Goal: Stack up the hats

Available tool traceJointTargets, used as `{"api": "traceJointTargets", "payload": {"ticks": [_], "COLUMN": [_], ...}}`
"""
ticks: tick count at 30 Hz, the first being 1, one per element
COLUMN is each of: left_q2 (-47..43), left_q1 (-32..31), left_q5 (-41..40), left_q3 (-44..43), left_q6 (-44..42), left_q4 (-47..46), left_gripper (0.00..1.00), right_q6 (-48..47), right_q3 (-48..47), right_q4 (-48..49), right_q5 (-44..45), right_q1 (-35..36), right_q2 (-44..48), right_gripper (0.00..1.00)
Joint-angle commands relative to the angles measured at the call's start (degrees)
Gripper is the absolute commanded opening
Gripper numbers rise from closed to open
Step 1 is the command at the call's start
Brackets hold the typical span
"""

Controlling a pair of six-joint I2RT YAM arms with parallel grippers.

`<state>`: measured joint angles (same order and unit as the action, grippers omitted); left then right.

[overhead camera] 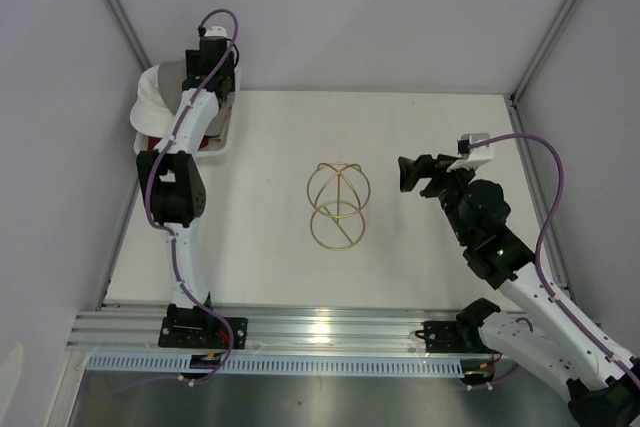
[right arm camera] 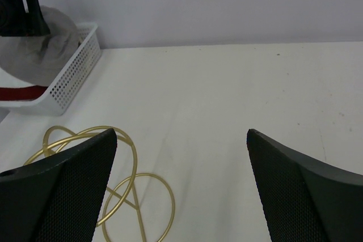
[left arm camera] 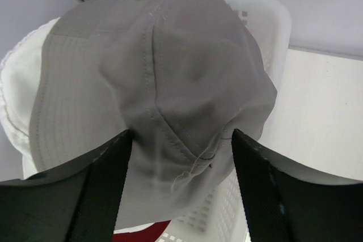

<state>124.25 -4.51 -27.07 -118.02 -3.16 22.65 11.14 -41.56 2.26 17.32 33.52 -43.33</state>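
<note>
A grey hat (left arm camera: 181, 72) lies on top of the pile in the white mesh basket (left arm camera: 266, 21) at the table's far left. Under it a white hat (left arm camera: 17, 83) spreads to the left, and a strip of a dark red hat (left arm camera: 142, 232) shows below. My left gripper (left arm camera: 181, 134) hangs over the basket with its jaws apart, straddling the grey crown; the fabric fills the gap without being pinched. In the top view the white hat (overhead camera: 150, 97) juts out beside the left gripper (overhead camera: 212, 67). My right gripper (overhead camera: 408, 174) is open and empty above the table.
A gold wire stand (overhead camera: 338, 205) stands mid-table, left of the right gripper, and shows low on the left in the right wrist view as the stand (right arm camera: 108, 185). The basket (right arm camera: 74, 77) sits against the back left corner by the frame post and walls.
</note>
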Motion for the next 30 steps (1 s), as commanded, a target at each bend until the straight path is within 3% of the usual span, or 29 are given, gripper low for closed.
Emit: {"api": "traceJointTargets", "payload": {"ticks": [1, 3, 4, 6, 7, 10, 15, 19, 23, 28, 30], "left_q2": [0.6, 0.7, 0.7, 0.6, 0.5, -1.0, -7.2, -16.9, -24.9, -34.0, -39.7], "left_q1": [0.0, 0.0, 0.1, 0.0, 0.0, 0.0, 0.0, -0.1, -2.0, -8.0, -9.7], "left_q5": [-0.5, -0.6, -0.4, -0.8, -1.1, -1.8, 4.6, 19.4, 29.1, 35.4, 40.1], "left_q3": [-3.1, -3.4, -3.5, -3.7, -3.8, -4.1, -4.9, -4.3, -2.4, 4.3, 11.8], "left_q6": [-1.0, -0.7, -0.7, -0.5, -0.4, 0.3, 4.7, 10.1, 15.2, 17.4, 20.7], "left_q4": [-1.8, -1.6, -1.6, -1.2, -1.0, -0.3, 4.2, 6.1, 5.3, 3.5, -1.3], "left_gripper": [0.7, 0.65, 0.54, 0.42, 0.25, 0.01, 0.01, 0.01, 0.01, 0.01, 0.01], "right_q6": [1.4, 1.8, 2.0, 2.2, 2.7, 3.5, 6.2, 8.6, 10.0, 10.4, 10.6], "right_q3": [-0.5, -0.6, -0.6, -0.6, -0.6, -0.6, -2.4, -4.9, -8.2, -10.9, -11.0], "right_q4": [2.8, 2.5, 2.5, 2.6, 2.6, 2.7, 1.0, 0.5, -0.1, 0.7, 1.7], "right_q5": [5.6, 5.7, 5.9, 5.9, 5.7, 4.6, 3.3, -0.4, -8.4, -11.8, -12.5], "right_q1": [-0.8, -1.3, -1.7, -2.2, -2.7, -3.4, -5.9, -10.0, -14.0, -15.3, -15.5], "right_q2": [0.2, 0.4, 0.4, 0.5, 0.5, 0.5, -1.4, -4.3, -8.4, -10.0, -9.7], "right_gripper": [1.0, 0.99, 0.99, 0.99, 0.99, 0.99, 0.99, 0.99, 0.99, 0.99, 0.99]}}
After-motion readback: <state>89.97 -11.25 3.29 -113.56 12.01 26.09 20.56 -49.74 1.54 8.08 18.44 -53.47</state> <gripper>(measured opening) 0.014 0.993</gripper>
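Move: The grey hat lies on top of the pile in the basket, right at the left hand's part-open fingers: its middle is about 2 cm ahead, 2 cm left and 1 cm lower. Beneath it, the white hat is some 7 cm back, 6 cm left and 8 cm down; the red hat about 9 cm back, 4 cm left and 12 cm down. From the right hand the grey hat is roughly 33 cm ahead, 51 cm left and 10 cm lower. The grey hat's cloth near the seam is pinched as the left fingers, already closing, shut fully with the hand almost still; then the hand lifts it fast, about 26 cm up, swinging back and right out of the basket as the wrist tips up and turns some 30 degrees clockwise. The empty right hand, still wide open, eases about 5 cm forward and a little right. ##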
